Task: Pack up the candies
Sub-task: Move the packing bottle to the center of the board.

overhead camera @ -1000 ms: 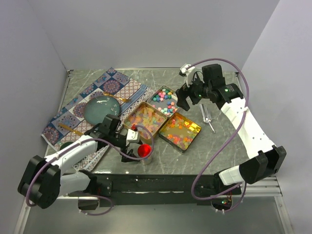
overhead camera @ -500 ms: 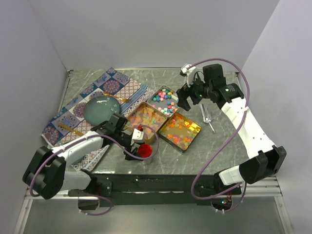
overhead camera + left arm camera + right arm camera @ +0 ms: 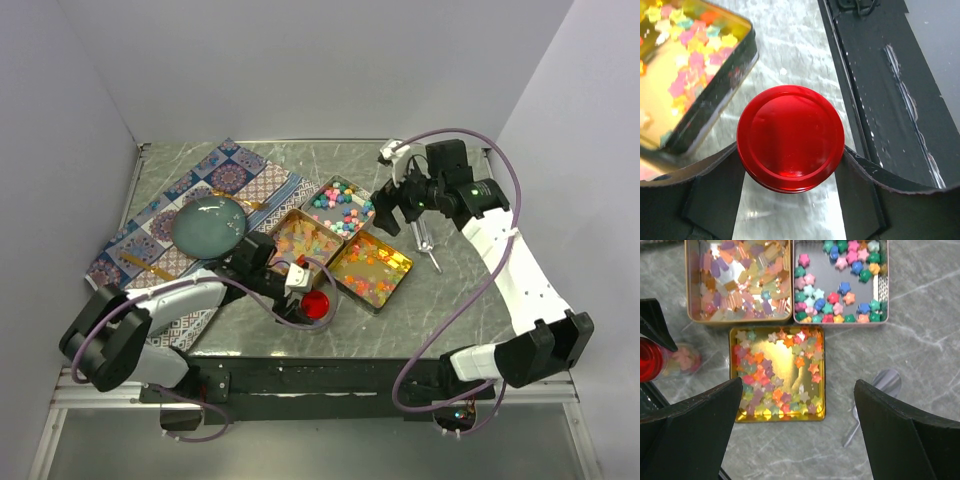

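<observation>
The candies lie in three square tins: pastel stars (image 3: 341, 207) (image 3: 840, 280), translucent ones (image 3: 303, 243) (image 3: 739, 280), and orange-red-yellow ones (image 3: 372, 266) (image 3: 777, 372). A small clear jar with a red lid (image 3: 316, 305) (image 3: 790, 137) stands by the table's near edge, with some candies inside (image 3: 682, 362). My left gripper (image 3: 306, 292) (image 3: 790, 165) is shut on it, a finger pressed against each side of the lid. Over the tins' right edge my right gripper (image 3: 388, 212) (image 3: 800, 430) hangs open and empty.
A metal scoop (image 3: 425, 240) (image 3: 875, 390) lies right of the tins. A patterned cloth (image 3: 160, 215) with a teal dome-shaped dish (image 3: 208, 224) covers the left side. The black front rail (image 3: 880, 75) runs just this side of the jar.
My left gripper reached right and closed from wide open onto the red lid; the jar shifted right with it. The right gripper drew slightly right and stayed open.
</observation>
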`<state>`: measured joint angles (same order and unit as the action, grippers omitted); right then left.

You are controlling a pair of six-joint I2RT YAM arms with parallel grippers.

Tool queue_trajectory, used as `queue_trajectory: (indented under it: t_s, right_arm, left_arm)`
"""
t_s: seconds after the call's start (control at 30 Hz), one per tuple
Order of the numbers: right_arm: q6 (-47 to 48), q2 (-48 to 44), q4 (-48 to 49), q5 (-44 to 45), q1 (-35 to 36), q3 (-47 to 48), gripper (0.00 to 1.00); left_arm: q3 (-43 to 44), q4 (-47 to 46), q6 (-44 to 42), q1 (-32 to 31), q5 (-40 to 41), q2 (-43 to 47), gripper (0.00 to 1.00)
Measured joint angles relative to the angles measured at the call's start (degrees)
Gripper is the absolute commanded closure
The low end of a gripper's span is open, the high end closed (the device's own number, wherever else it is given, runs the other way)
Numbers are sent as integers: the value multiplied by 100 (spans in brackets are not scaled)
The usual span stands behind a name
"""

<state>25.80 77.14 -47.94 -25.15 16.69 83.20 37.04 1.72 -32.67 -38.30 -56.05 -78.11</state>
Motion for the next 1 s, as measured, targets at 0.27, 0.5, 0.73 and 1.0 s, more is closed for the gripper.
queue_trajectory:
  t_s: [0.27, 0.5, 0.73, 1.0]
  right_arm:
    - [116, -221, -96, -28, -101, -133, 0]
    - [133, -267, -120, -96, -116, -240, 0]
    - [214, -76, -160, -85, -120, -122, 0]
    - [170, 87, -118, -216, -122, -74, 0]
  left_arm:
    - [-426, -1423, 702, -326, 57, -114, 16]
    - [-1493, -2806, 1740, -503, 627, 129, 2]
    - [-2240, -4468, 2695, -780, 1554, 48, 1]
    - [-2780, -6424, 3270, -1043, 2470, -833, 6]
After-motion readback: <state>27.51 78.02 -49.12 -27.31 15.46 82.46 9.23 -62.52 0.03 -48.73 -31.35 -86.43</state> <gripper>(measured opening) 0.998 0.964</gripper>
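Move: In the left hand's pinch, held by its red lid, the packing bottle is upright, its middle about 4 cm straight below the hand point. The gold tray lies some 12 cm ahead and 14 cm to the right, the mixed-candy tray roughly 18 cm ahead and 4 cm left, both about 8 cm lower than the hand. From the idle right hand, the bottle is some 16 cm back, 20 cm left and 20 cm below. Carrying the bottle by its lid a last 2 cm to the right and 1 cm back, the left hand then spreads its fingers wide and lets go. It backs off about 2 cm while sinking, then eases forward again and ends some 5 cm lower, fingers open below the lid beside the glass, the hand swung about 20 degrees counter-clockwise and its fingers pointing flatter. ##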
